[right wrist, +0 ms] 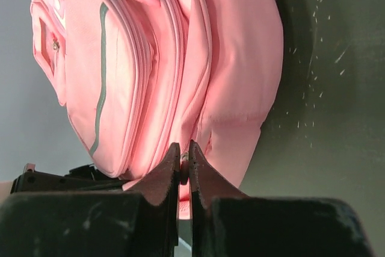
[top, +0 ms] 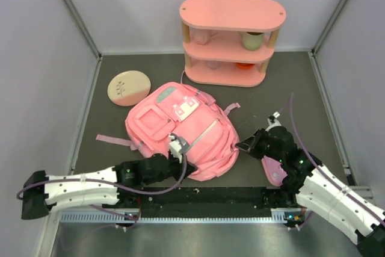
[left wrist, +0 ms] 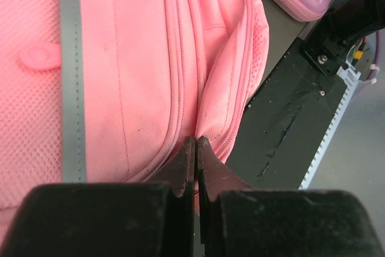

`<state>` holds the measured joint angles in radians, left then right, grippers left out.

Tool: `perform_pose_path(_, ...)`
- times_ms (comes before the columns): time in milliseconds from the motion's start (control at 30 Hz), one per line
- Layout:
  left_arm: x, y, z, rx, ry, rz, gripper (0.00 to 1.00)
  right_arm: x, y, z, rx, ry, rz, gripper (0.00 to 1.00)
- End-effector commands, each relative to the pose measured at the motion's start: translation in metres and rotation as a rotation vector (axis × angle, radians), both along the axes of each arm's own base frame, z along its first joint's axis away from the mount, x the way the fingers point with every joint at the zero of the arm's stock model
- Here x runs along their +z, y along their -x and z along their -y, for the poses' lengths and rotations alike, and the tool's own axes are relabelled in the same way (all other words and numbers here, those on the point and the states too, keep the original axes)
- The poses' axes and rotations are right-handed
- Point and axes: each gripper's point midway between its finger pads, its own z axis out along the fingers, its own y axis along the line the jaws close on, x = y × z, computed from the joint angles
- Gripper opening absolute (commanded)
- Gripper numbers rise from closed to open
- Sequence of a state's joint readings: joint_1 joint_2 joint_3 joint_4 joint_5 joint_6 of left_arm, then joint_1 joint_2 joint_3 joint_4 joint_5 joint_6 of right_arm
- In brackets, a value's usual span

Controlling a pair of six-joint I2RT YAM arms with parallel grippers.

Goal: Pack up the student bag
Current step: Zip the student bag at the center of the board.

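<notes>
The student bag (top: 174,127) is a large pink backpack lying flat in the middle of the dark table, front pockets facing up. My left gripper (top: 191,170) sits at the bag's near edge. In the left wrist view this gripper (left wrist: 197,144) is shut, pinching a fold of pink fabric (left wrist: 216,100) beside the zip seam. My right gripper (top: 243,145) is at the bag's right side. In the right wrist view it (right wrist: 185,148) is shut on a small zip pull of the bag (right wrist: 150,70).
A pink three-tier shelf (top: 231,40) holding cups stands at the back. A round pink-and-cream disc (top: 129,86) lies left of the bag. A purple pencil case (top: 274,170) lies under my right arm. A black rail (top: 210,195) runs along the near edge.
</notes>
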<state>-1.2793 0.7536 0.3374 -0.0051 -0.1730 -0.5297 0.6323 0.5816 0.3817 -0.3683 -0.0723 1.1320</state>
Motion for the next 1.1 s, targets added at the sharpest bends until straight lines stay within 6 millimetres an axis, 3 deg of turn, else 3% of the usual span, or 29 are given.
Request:
perform_pose_path(0, -0.013, 0.002, -0.033, 0.108, 0.014, -0.073, 0.00, 0.031, -0.024, -0.003, -0.014, -0.009, 0.154, 0.00)
perform_pose_path(100, -0.007, 0.002, -0.044, 0.149, 0.099, -0.082, 0.00, 0.035, -0.027, -0.010, 0.011, -0.027, 0.173, 0.00)
perform_pose_path(133, -0.001, 0.002, -0.048, 0.161, 0.140, -0.085, 0.06, 0.041, -0.025, -0.017, 0.045, -0.056, 0.190, 0.00)
perform_pose_path(167, 0.002, 0.002, -0.050, 0.174, 0.156, -0.095, 0.18, 0.039, -0.025, -0.020, 0.062, -0.062, 0.185, 0.00)
perform_pose_path(200, 0.004, 0.001, -0.054, 0.194, 0.161, -0.103, 0.43, 0.041, -0.020, -0.026, 0.103, -0.083, 0.186, 0.00)
perform_pose_path(233, 0.018, 0.000, -0.055, 0.192, 0.207, -0.094, 0.57, 0.041, -0.018, -0.029, 0.124, -0.093, 0.183, 0.00)
perform_pose_path(300, 0.045, -0.002, -0.056, 0.191, 0.252, -0.064, 0.73, 0.038, -0.011, -0.034, 0.167, -0.112, 0.175, 0.00)
perform_pose_path(400, 0.069, -0.007, -0.050, 0.162, 0.233, 0.020, 0.81, 0.031, -0.001, -0.033, 0.192, -0.101, 0.158, 0.00)
perform_pose_path(433, 0.082, -0.007, -0.038, 0.135, 0.222, 0.035, 0.84, 0.024, 0.003, -0.031, 0.196, -0.092, 0.144, 0.00)
perform_pose_path(500, 0.100, -0.009, -0.021, 0.079, 0.194, 0.086, 0.85, 0.021, 0.010, -0.027, 0.195, -0.075, 0.143, 0.00)
perform_pose_path(600, 0.078, -0.006, 0.031, -0.046, 0.044, 0.061, 0.86, 0.017, 0.015, -0.017, 0.160, -0.065, 0.135, 0.00)
perform_pose_path(667, 0.074, -0.002, 0.055, -0.115, 0.021, 0.060, 0.86, 0.013, 0.019, -0.014, 0.146, -0.075, 0.122, 0.00)
perform_pose_path(700, 0.061, -0.002, 0.068, -0.135, -0.026, 0.050, 0.85, 0.015, 0.020, -0.013, 0.142, -0.085, 0.129, 0.00)
perform_pose_path(800, 0.043, -0.002, 0.088, -0.166, -0.086, 0.049, 0.85, 0.014, 0.022, -0.011, 0.130, -0.091, 0.118, 0.00)
perform_pose_path(1000, 0.023, -0.018, 0.103, -0.114, -0.140, 0.064, 0.84, 0.026, 0.021, -0.009, 0.133, -0.093, 0.151, 0.00)
perform_pose_path(1033, 0.021, -0.020, 0.105, -0.105, -0.150, 0.064, 0.83, 0.026, 0.022, -0.010, 0.138, -0.087, 0.150, 0.00)
perform_pose_path(1067, 0.021, -0.022, 0.106, -0.089, -0.153, 0.061, 0.75, 0.027, 0.022, -0.010, 0.145, -0.086, 0.152, 0.00)
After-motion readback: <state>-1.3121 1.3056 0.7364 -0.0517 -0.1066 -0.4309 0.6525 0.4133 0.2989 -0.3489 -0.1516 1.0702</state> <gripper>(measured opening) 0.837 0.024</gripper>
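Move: The left gripper pinches the bag's near zip edge; the stretch of that edge to go for next lies about 9 cm to its right, 1 cm ahead and a centimetre lower. The zipper pull, held in the right gripper, is some 11 cm right and 6 cm ahead, the pencil case about 22 cm right, level fore and aft, 6 cm lower. From the right gripper, that stretch lies some 5 cm back, 2 cm left and 1 cm lower. Keep drawing the left gripper about 5 cm left with the pinched zip edge, then open wide to let go, lift clear and swing back some 13 cm to the right, sinking until the open fingers straddle the bag's edge beside the right gripper. Keep the right fingers shut on the zipper pull, easing it 2 cm left, then back and slightly right. ##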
